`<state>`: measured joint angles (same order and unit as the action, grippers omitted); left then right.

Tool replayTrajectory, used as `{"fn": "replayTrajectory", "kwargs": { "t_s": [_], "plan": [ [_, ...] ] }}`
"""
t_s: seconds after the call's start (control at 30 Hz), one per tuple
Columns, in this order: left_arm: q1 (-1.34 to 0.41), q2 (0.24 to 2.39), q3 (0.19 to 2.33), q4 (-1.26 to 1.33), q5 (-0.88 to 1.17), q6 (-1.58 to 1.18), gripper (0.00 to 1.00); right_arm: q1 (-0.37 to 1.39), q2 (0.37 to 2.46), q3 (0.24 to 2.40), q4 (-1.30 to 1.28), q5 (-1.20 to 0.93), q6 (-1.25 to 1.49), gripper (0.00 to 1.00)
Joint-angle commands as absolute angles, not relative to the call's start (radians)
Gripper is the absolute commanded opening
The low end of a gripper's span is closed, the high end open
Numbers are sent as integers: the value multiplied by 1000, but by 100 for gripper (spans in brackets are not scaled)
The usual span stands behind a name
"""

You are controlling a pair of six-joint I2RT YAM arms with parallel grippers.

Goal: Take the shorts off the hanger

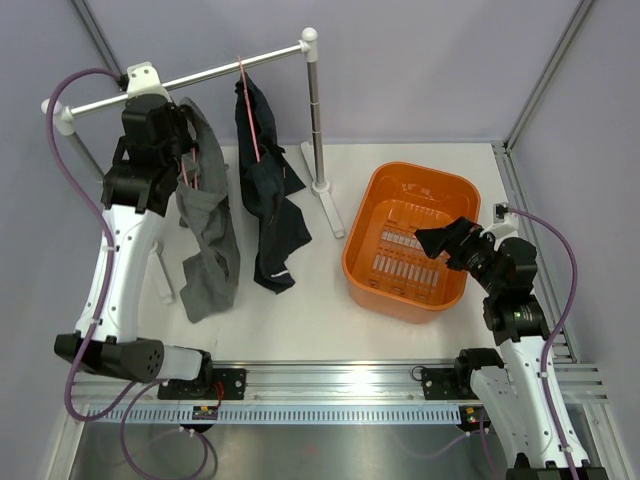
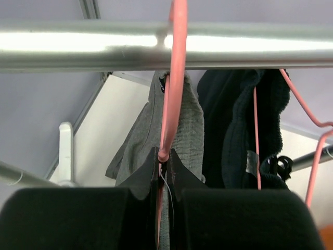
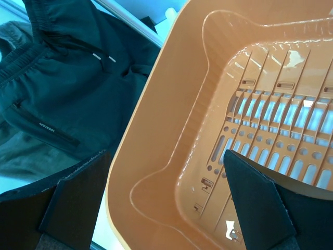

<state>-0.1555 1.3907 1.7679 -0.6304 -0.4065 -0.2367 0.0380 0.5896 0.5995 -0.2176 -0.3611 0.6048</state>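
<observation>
Two shorts hang on pink hangers from the metal rod (image 1: 200,78). The grey shorts (image 1: 210,235) hang at the left, and the dark navy shorts (image 1: 268,190) hang from their hanger (image 1: 246,115) further right. My left gripper (image 1: 183,160) is up at the rod, shut on the pink hanger wire (image 2: 175,78) of the grey shorts (image 2: 184,130), just under its hook. Beside them hang the dark shorts (image 2: 231,130). My right gripper (image 1: 440,240) stands open over the orange basket (image 1: 365,225), holding nothing. The right wrist view shows the dark shorts (image 3: 67,88) left of the basket.
The rack's upright post (image 1: 316,110) and its white foot (image 1: 330,205) stand between the shorts and the basket. The basket's rim (image 3: 151,104) lies under my right gripper (image 3: 166,200). Aluminium frame rails run along the right and near table edges.
</observation>
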Motion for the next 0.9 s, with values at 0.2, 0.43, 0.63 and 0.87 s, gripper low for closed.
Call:
{"fn": "replayTrajectory", "kwargs": {
  "t_s": [0.2, 0.43, 0.63, 0.87],
  "plan": [
    [-179, 1145, 1602, -690, -344, -249, 0, 35, 672, 735, -224, -537, 523, 96],
    [-179, 1089, 1589, -727, -328, -193, 0, 35, 756, 785, -201, -595, 514, 95],
    [-179, 1129, 1626, -660, -330, -195, 0, 37, 802, 784, -170, -626, 531, 95],
    [-179, 1181, 1768, -566, -315, -170, 0, 37, 816, 793, -202, -615, 497, 95]
  ]
}}
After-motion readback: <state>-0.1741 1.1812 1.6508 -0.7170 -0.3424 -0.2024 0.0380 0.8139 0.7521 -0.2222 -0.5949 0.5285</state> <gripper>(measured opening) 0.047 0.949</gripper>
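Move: Just above the left fingers, which already grip the held hanger's neck, runs the rail: some 5 cm up and about 1 cm ahead, with the hook over it. The grey shorts hang roughly 22 cm below the left hand, 3 cm right and 2 cm back; the black shorts some 16 cm right, 5 cm ahead and 20 cm below. From the right hand the rail at that hook is about 50 cm left, 15 cm ahead and 23 cm higher. Pulling back about 8.5 cm towards its base, then easing forward again some 2 cm, the left hand keeps its shut grip on the hanger's neck and drags the rail along by the hook. The right hand, fingers wide open, shifts some 3 cm left and slightly up over the orange basket, turning about 15 degrees counter-clockwise. ##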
